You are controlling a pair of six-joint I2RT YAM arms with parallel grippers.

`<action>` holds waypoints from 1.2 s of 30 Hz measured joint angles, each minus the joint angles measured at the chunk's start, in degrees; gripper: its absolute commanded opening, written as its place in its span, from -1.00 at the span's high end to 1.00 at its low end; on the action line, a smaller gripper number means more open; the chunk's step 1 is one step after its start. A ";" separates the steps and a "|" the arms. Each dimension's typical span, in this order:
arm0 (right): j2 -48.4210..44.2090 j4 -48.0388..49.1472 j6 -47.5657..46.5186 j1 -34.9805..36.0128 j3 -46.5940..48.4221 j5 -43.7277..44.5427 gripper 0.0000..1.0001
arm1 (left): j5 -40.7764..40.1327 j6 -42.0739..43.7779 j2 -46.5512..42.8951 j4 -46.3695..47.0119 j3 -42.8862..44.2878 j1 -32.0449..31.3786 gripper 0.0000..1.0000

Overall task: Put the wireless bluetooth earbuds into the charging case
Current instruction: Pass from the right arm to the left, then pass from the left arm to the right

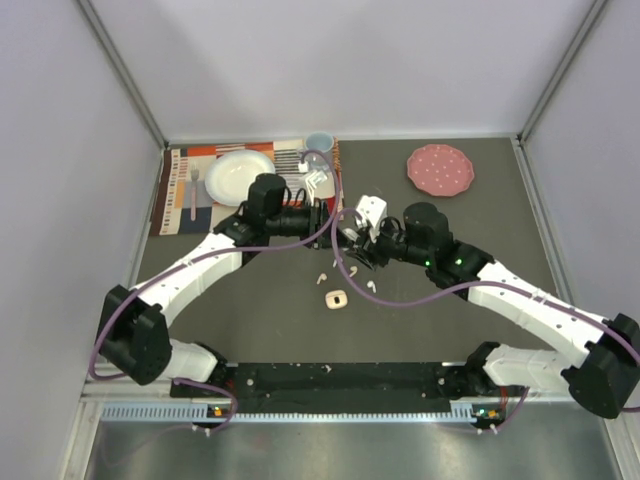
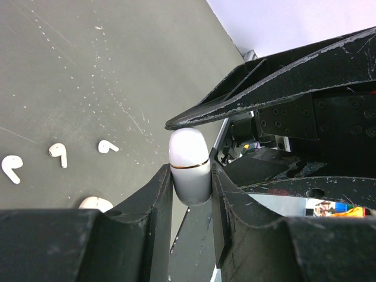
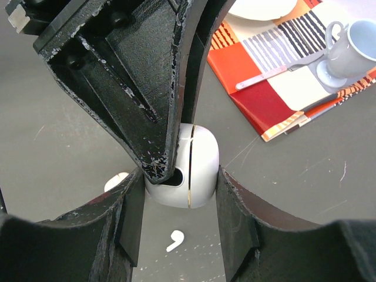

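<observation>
A white charging case (image 2: 189,154) with a thin gold seam hangs above the table, gripped from both sides. My left gripper (image 2: 191,176) is shut on its lower half. My right gripper (image 3: 179,182) is shut on the same case (image 3: 200,161), and one left finger (image 3: 135,88) crosses in front of it. In the top view both grippers meet at mid-table, left gripper (image 1: 333,226), right gripper (image 1: 356,242). Four small white earbuds (image 1: 322,277) (image 1: 330,265) (image 1: 370,285) lie loose on the dark table just below them; the left wrist view shows three of them as earbuds (image 2: 10,167) (image 2: 59,154) (image 2: 107,145).
A second small case (image 1: 335,298) lies on the table near the earbuds. At the back left a striped placemat (image 1: 178,200) carries a white plate (image 1: 240,178), a fork (image 1: 193,195) and a cup (image 1: 318,145). A pink plate (image 1: 440,169) sits back right.
</observation>
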 measured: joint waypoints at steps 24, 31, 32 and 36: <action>-14.38 1.22 33.97 -0.39 -3.39 11.30 -0.98 | -16.06 10.29 -7.32 3.41 -1.27 1.70 1.00; -13.86 6.40 64.28 -7.98 -6.62 8.33 -0.98 | -15.50 8.85 -19.61 28.09 -18.88 1.70 1.00; -13.09 7.87 68.59 -8.33 -8.20 6.95 -0.98 | -14.82 8.28 -20.44 32.04 -21.20 1.68 1.00; -10.10 11.87 79.41 -8.33 -11.56 0.59 -0.98 | -13.60 7.52 -21.97 41.18 -26.53 1.07 1.00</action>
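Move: The charging case hangs between both grippers some 20 cm above the table, its middle about 1 cm to the right of the left hand's point and 1 cm to the left of the right hand's. From the left hand, a second case lies 7 cm back, 2 cm left and 21 cm down. At about 22 cm down from that hand, one earbud lies 1 cm back and 2 cm right, another 4 cm back and 6 cm right. Upward and to its right goes the right hand as its fingers spread from the charging case to wide open, lifting about 7 cm before sinking halfway back while its wrist turns nearly 80 degrees. The left keeps its pinch, pushes forward with a slight dip, then draws back, ending higher and farther left, rolled some 40 degrees with fingertips raised. ##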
